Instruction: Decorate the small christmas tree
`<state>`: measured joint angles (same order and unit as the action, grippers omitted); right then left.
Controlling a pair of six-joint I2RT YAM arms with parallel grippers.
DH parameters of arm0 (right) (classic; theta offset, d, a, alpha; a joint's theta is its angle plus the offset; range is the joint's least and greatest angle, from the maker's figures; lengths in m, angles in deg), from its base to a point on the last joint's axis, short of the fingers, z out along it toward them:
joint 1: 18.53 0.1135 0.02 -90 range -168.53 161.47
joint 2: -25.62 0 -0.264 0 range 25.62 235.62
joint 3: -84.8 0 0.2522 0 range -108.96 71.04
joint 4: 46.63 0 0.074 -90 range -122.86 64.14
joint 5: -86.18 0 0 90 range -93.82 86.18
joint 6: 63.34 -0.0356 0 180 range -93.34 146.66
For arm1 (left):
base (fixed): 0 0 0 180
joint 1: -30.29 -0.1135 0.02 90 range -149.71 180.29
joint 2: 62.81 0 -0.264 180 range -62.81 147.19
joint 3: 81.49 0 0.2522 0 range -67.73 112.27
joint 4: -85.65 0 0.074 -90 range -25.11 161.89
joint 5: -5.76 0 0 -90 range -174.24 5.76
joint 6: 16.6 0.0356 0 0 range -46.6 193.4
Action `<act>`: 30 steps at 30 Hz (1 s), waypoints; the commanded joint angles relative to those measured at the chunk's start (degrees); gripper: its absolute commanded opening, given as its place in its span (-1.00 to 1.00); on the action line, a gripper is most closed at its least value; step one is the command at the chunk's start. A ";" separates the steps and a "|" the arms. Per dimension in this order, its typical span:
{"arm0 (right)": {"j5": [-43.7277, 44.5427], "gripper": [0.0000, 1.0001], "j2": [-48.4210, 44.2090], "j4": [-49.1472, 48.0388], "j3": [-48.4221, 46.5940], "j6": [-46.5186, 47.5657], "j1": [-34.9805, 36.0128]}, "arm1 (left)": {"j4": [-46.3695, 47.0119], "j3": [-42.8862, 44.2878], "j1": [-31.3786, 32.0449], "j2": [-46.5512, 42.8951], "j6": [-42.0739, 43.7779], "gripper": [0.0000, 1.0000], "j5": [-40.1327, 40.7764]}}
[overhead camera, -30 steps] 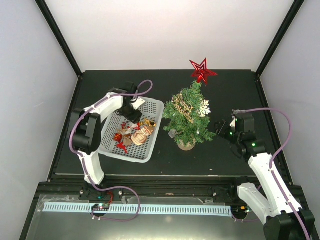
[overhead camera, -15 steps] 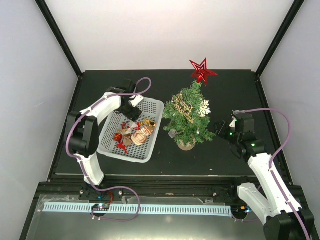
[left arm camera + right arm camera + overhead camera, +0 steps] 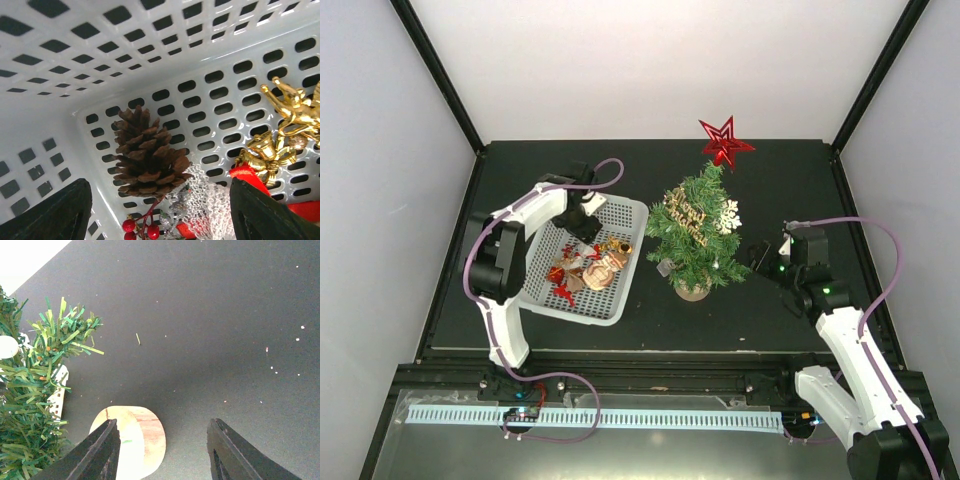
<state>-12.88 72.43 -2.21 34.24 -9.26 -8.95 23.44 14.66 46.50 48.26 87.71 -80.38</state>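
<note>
The small christmas tree (image 3: 698,235) stands mid-table on a round wooden base (image 3: 135,440), with a red star (image 3: 726,142), a white snowflake and a gold sign on it. My left gripper (image 3: 586,226) hangs open inside the far end of the white basket (image 3: 570,310). A brown pine cone (image 3: 147,155) with red berries (image 3: 142,227) lies just ahead, between its spread fingers (image 3: 65,212). My right gripper (image 3: 760,255) is open and empty, right of the tree's base. Green branches (image 3: 30,405) fill the left of the right wrist view.
The basket holds several ornaments: gold figures (image 3: 295,107), a gold bell with red ribbon (image 3: 262,152) and a white mesh piece (image 3: 210,200). Basket walls (image 3: 150,60) close in near the left gripper. Black posts stand at the table's far corners.
The left arm's elbow has shifted a little while its gripper stayed at the basket's far end, jaws slightly wider. The right arm and the tree have not moved.
</note>
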 commanded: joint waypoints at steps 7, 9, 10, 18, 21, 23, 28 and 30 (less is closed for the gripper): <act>-0.53 -0.02 -0.49 -1.58 0.50 0.66 -0.32 | -1.14 3.65 -1.02 2.27 -1.05 0.35 -1.84; -0.52 -0.02 -0.57 -1.57 0.50 0.68 -0.33 | -1.55 3.74 -1.09 2.46 -1.12 0.26 -2.44; -0.52 -0.02 -0.58 -1.56 0.56 0.72 -0.34 | -1.61 3.74 -1.09 2.56 -1.13 0.21 -2.65; -1.04 -0.02 -0.33 -1.73 0.37 0.59 -0.27 | -2.69 3.45 -1.09 3.10 -0.82 -0.04 -3.61; -1.37 -0.02 -0.16 -1.74 0.32 0.44 -0.31 | -2.79 3.24 -1.17 3.28 -0.62 -0.09 -3.26; -1.50 -0.02 -0.14 -1.75 0.32 0.41 -0.31 | -2.68 2.94 -1.18 3.01 -0.51 -0.12 -3.03; -1.71 -0.02 -0.22 -1.65 0.15 0.40 -0.29 | -2.50 3.04 -1.85 2.15 -0.44 -0.15 -2.92; -1.80 -0.02 -0.22 -1.65 0.15 0.41 -0.27 | -2.81 3.36 -2.09 1.89 -0.42 -0.16 -3.04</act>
<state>-13.47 72.43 -3.02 34.24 -9.28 -8.95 22.15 16.32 45.25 50.58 87.09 -83.01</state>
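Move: The pine cone lies in the basket's far left corner, almost between my left hand's open fingers: about 1 cm ahead, level sideways, some 2 cm below. The gold bells are about 6 cm to that hand's right and 2 cm back, the red berries some 3 cm back and 1 cm left, both about 3 cm below it. From my right hand, the cone is roughly 40 cm left, 13 cm ahead and 13 cm lower. My left hand noses about half a centimetre forward, eases back again and sinks about 1 cm onto the pine cone. As it goes down, the fingers close from three-quarters open to a bit under half, until their tips come against both sides of the cone's broad end; the wrist barely tilts. ##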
